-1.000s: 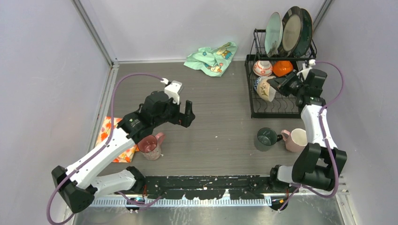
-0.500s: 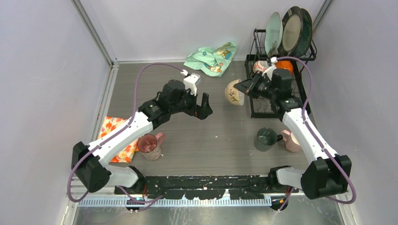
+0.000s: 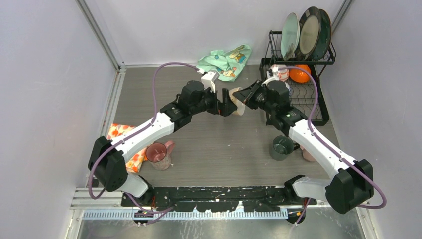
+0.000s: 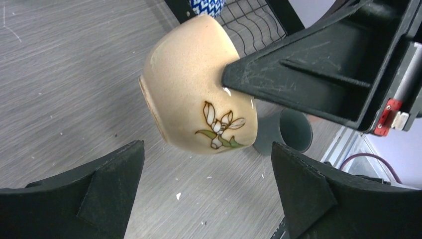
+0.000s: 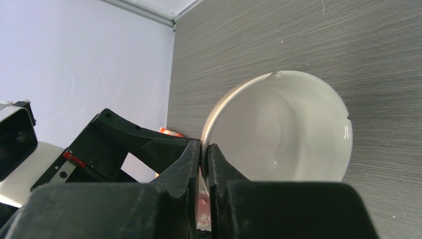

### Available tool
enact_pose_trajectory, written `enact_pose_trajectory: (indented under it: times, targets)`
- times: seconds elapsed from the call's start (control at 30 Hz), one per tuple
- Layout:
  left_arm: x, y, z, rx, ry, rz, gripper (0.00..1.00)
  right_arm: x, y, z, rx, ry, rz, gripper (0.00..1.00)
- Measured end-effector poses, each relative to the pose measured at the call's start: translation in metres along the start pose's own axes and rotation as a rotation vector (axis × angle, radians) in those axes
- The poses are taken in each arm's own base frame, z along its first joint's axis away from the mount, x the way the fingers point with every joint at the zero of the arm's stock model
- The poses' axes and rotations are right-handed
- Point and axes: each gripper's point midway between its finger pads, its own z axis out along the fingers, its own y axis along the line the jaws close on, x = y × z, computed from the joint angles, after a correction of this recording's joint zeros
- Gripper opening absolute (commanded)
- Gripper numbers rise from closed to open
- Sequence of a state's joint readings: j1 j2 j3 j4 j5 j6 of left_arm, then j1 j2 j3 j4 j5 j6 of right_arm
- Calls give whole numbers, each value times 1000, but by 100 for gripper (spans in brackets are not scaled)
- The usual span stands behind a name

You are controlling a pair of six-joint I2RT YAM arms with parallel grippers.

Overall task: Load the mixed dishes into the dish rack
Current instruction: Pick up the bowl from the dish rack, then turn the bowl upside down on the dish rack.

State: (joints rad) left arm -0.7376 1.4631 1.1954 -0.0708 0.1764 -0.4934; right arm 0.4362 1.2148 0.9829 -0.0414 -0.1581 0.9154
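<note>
My right gripper [image 3: 245,97] is shut on the rim of a small cream bowl [image 3: 238,101] with a flower print, holding it on its side above the table's middle. The right wrist view shows the bowl's white inside [image 5: 286,129] and the jaws [image 5: 204,155] pinching its rim. My left gripper [image 3: 227,106] is open, its fingers [image 4: 102,191] spread wide with the bowl [image 4: 191,94] just beyond their tips, not touching. The dish rack [image 3: 318,115] stands at the back right with three plates [image 3: 301,35] upright on top and a red-white bowl [image 3: 279,73] below.
An orange bowl [image 3: 300,73] sits in the rack; a blue patterned bowl [image 4: 206,5] shows by its wires. A dark green cup [image 3: 282,147] and a partly hidden pink cup [image 3: 304,154] stand front right. A reddish cup [image 3: 159,154] and orange floral cloth [image 3: 118,142] lie left, a mint cloth [image 3: 224,62] at the back.
My right arm has carried the cream bowl out of the rack leftward to the table's middle. My left arm has reached right toward it, staying open.
</note>
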Motion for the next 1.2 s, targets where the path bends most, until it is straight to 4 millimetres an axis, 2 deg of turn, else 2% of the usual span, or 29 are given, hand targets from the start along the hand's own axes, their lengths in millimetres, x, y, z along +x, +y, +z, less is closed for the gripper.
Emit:
enact_pose_trajectory:
  times: [0.43,0.6,0.8,1.1,1.2]
  targets:
    - [7,18,35,-33,-36,4,98,-3,-6,8,32,-95,93,1]
    - [9,22,43,-33,-49,9,93,-2,-11,10,42,-106,116,1]
    - [12,25,49,-37,-57,14,91,0,-7,15,15,-100,146,1]
    - [19,28,50,-23,-57,48,64,4,-11,19,11,-91,173,1]
    - [20,30,49,-22,-53,37,50,6,-12,20,12,-82,173,1]
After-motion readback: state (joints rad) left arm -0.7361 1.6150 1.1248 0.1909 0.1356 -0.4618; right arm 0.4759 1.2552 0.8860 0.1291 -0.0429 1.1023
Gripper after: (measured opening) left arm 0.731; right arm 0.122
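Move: The beige bowl hangs in the right hand's shut fingers, held by its edge; its middle is about 2 cm ahead of that hand, 1 cm to its right and 4 cm below. From the open left hand the bowl lies roughly 3 cm ahead, 4 cm to the right and 3 cm lower. Well below the left hand stand the blue patterned bowl, some 9 cm ahead and 20 cm right, and the green mug, some 13 cm back and 19 cm right. Sinking some 5 cm while reaching about 3 cm forward and slightly right, the left hand brings its wide-open fingers around the beige bowl, then closes them by about a quarter until they grip it from both sides. The right hand keeps its pinch on the bowl's edge, easing about 2 cm down and a little forward as its wrist turns some 10 degrees. ##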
